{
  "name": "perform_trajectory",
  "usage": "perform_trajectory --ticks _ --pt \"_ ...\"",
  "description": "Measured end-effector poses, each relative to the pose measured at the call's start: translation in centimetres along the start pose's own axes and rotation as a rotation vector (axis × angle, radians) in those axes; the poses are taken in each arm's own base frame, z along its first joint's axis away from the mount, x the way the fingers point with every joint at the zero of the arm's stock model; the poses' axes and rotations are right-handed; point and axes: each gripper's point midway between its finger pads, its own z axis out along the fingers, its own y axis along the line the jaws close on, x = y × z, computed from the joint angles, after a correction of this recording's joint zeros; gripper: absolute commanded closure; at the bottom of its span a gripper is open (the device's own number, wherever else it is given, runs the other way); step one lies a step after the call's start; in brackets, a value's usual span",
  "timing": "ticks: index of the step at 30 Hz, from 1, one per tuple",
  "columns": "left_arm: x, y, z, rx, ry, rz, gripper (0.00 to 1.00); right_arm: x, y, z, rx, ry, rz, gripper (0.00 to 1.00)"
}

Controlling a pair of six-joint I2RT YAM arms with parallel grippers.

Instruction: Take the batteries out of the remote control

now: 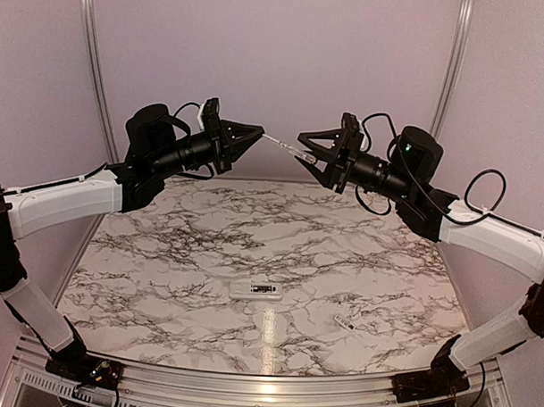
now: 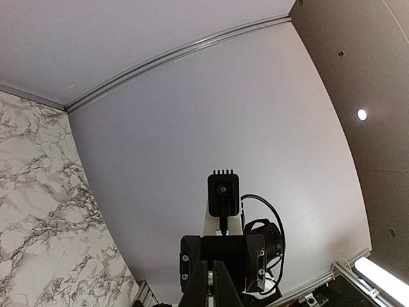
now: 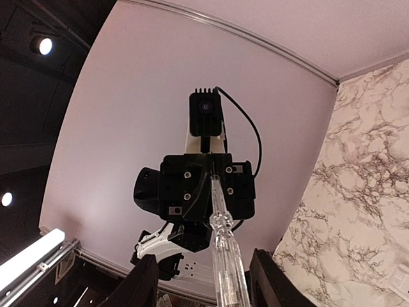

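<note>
The remote control (image 1: 256,290) lies flat on the marble table (image 1: 163,253), a slim white bar with a dark recess facing up. I cannot make out the batteries. Both arms are raised high above the table, facing each other. My left gripper (image 1: 259,133) (image 2: 209,289) is shut on the thin metal shaft of a clear-handled screwdriver (image 3: 223,256) (image 1: 287,147). My right gripper (image 1: 305,154) (image 3: 214,288) stands around the clear handle, its fingers (image 3: 144,284) still a gap away on each side.
A small white piece (image 1: 344,322) lies on the table to the right of the remote. Lilac walls with grey metal rails (image 1: 94,63) close in the back and sides.
</note>
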Motion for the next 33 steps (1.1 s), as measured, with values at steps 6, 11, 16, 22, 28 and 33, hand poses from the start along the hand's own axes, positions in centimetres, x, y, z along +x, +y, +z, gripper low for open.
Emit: perform_trajectory --ticks 6,11,16,22,28,33 --pt "0.2 0.2 0.2 -0.004 0.002 -0.001 1.00 -0.1 -0.3 0.2 0.024 0.007 -0.022 0.62" --pt "0.3 0.4 0.3 -0.008 0.002 -0.004 1.00 0.0 -1.1 0.6 0.048 0.018 -0.031 0.70" --pt "0.8 0.7 0.6 -0.011 0.008 -0.009 1.00 0.0 -1.4 0.9 0.061 0.027 -0.033 0.77" --pt "0.8 0.6 0.8 -0.012 0.004 -0.004 1.00 0.1 -1.7 0.9 0.068 0.030 -0.036 0.80" --pt "0.8 0.6 0.8 -0.011 0.003 -0.001 1.00 0.1 -1.7 0.9 0.069 0.031 -0.040 0.80" --pt "0.7 0.7 0.9 -0.014 -0.004 -0.001 1.00 0.0 -1.7 1.0 0.072 0.033 -0.041 0.81"
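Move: The handle of the clear-handled screwdriver is already between the right hand's open fingers, its middle about 2 cm to the left, 1 cm ahead and 1 cm below; the left hand holds the thin shaft end, with that handle some 8 cm to its right, 3 cm back and a centimetre lower. On the table roughly 40 cm below the right hand lie the remote, 6 cm back and 6 cm left, and a small white piece, 13 cm back and 18 cm right. The right fingers close from half open onto the clear handle and pinch it, while that hand sinks about 1.5 cm, eases a centimetre left and forward along the screwdriver towards the left hand, and rolls some 5 degrees. The left hand keeps its pinch on the shaft end, bringing the screwdriver about 1 cm to the right towards the closing fingers and very slightly down, then both hands hold nearly still. ##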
